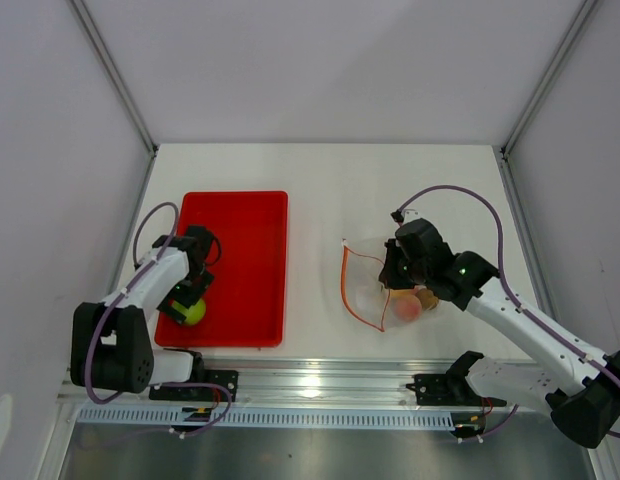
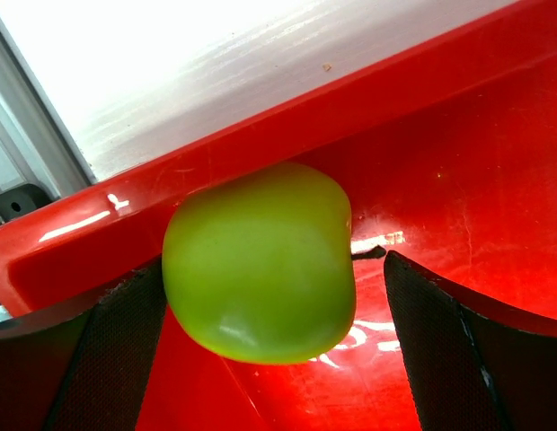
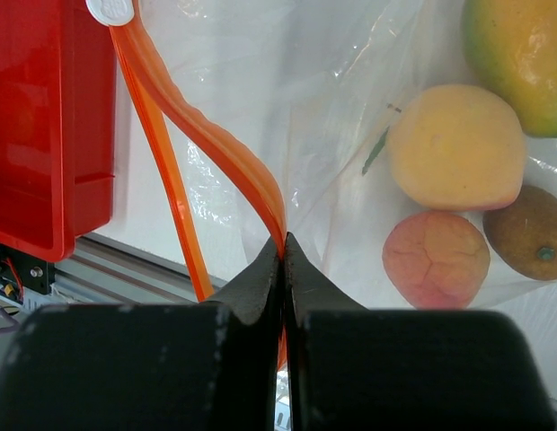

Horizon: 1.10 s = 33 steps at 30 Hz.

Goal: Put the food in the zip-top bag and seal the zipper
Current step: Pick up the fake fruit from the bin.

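The green apple point(image 1: 194, 312) lies in the near left corner of the red tray point(image 1: 252, 215), against its wall point(image 2: 260, 135). My left gripper point(image 1: 189, 298) is open around the apple point(image 2: 260, 260); the left finger point(image 2: 117, 350) is at its side and the right finger point(image 2: 449, 341) stands apart. The clear zip-top bag point(image 1: 375, 280) lies right of the tray with its mouth open. My right gripper point(image 3: 283, 239) is shut on the orange-red zipper point(image 3: 247, 175). Inside the bag are a pink fruit point(image 3: 436, 259), a yellow-peach fruit point(image 3: 454, 148), a brown fruit point(image 3: 530, 232) and an orange-green fruit point(image 3: 521, 49).
The zipper's white slider point(image 3: 110, 9) sits at the strip's far end. The tray's corner point(image 3: 45, 117) is close to the bag's mouth. A metal rail point(image 1: 320, 385) runs along the near table edge. White walls enclose the table on three sides.
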{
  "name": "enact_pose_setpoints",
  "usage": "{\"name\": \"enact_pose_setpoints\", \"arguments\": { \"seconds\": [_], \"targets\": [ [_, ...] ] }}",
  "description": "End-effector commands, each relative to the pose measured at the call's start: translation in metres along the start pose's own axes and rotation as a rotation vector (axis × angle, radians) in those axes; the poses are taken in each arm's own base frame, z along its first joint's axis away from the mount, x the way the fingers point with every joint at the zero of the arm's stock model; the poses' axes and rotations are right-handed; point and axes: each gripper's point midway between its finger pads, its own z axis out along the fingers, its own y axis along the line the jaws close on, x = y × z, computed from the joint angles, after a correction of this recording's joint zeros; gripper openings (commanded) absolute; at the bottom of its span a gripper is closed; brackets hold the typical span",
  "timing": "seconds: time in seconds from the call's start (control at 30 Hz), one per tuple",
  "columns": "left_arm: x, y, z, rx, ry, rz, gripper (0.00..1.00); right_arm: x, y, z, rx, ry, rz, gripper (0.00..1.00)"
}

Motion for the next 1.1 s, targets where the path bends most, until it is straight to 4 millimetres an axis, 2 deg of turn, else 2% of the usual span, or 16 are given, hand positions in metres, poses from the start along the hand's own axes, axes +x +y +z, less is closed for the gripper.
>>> {"name": "enact_pose_setpoints", "arguments": {
  "seconds": [0.0, 0.33, 0.6, 0.97, 1.07],
  "targets": [
    [0.003, 0.0, 0.007, -0.003, 0.015, -0.001, 1.0, -0.003, 0.0, 0.004, -0.007, -0.01, -0.008, 0.0],
    [0.013, -0.002, 0.016, 0.002, 0.043, -0.019, 0.99, -0.001, -0.002, 0.004, -0.002, -0.006, -0.008, 0.0],
    [0.012, 0.0, 0.017, 0.0, 0.036, -0.028, 0.96, -0.002, -0.001, 0.003, -0.004, -0.01, -0.005, 0.0],
    [0.006, -0.002, 0.008, 0.051, 0.021, -0.055, 0.69, -0.003, 0.0, 0.001, -0.012, -0.016, 0.0, 0.0],
    [0.007, -0.005, 0.002, 0.089, 0.037, -0.051, 0.56, -0.002, 0.0, 0.001, -0.014, -0.014, 0.002, 0.0]
  ]
}}
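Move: The green apple is almost straight below my open left hand, about 3 cm down and 1 cm back, already between the spread fingertips. The bin's left wall runs about 5 cm to my left, level with the apple, and its near wall about 7 cm back. From my right hand, which holds the bag, the apple lies some 36 cm left, about 4 cm back and 15 cm down. I sink my left hand about 2 cm farther over the green apple, fingers wide, one on its near side and one on its far side. At the bottom I close them roughly a fifth of their range until both pads pinch its sides, then start easing up, barely half a centimetre, keeping the grip. ##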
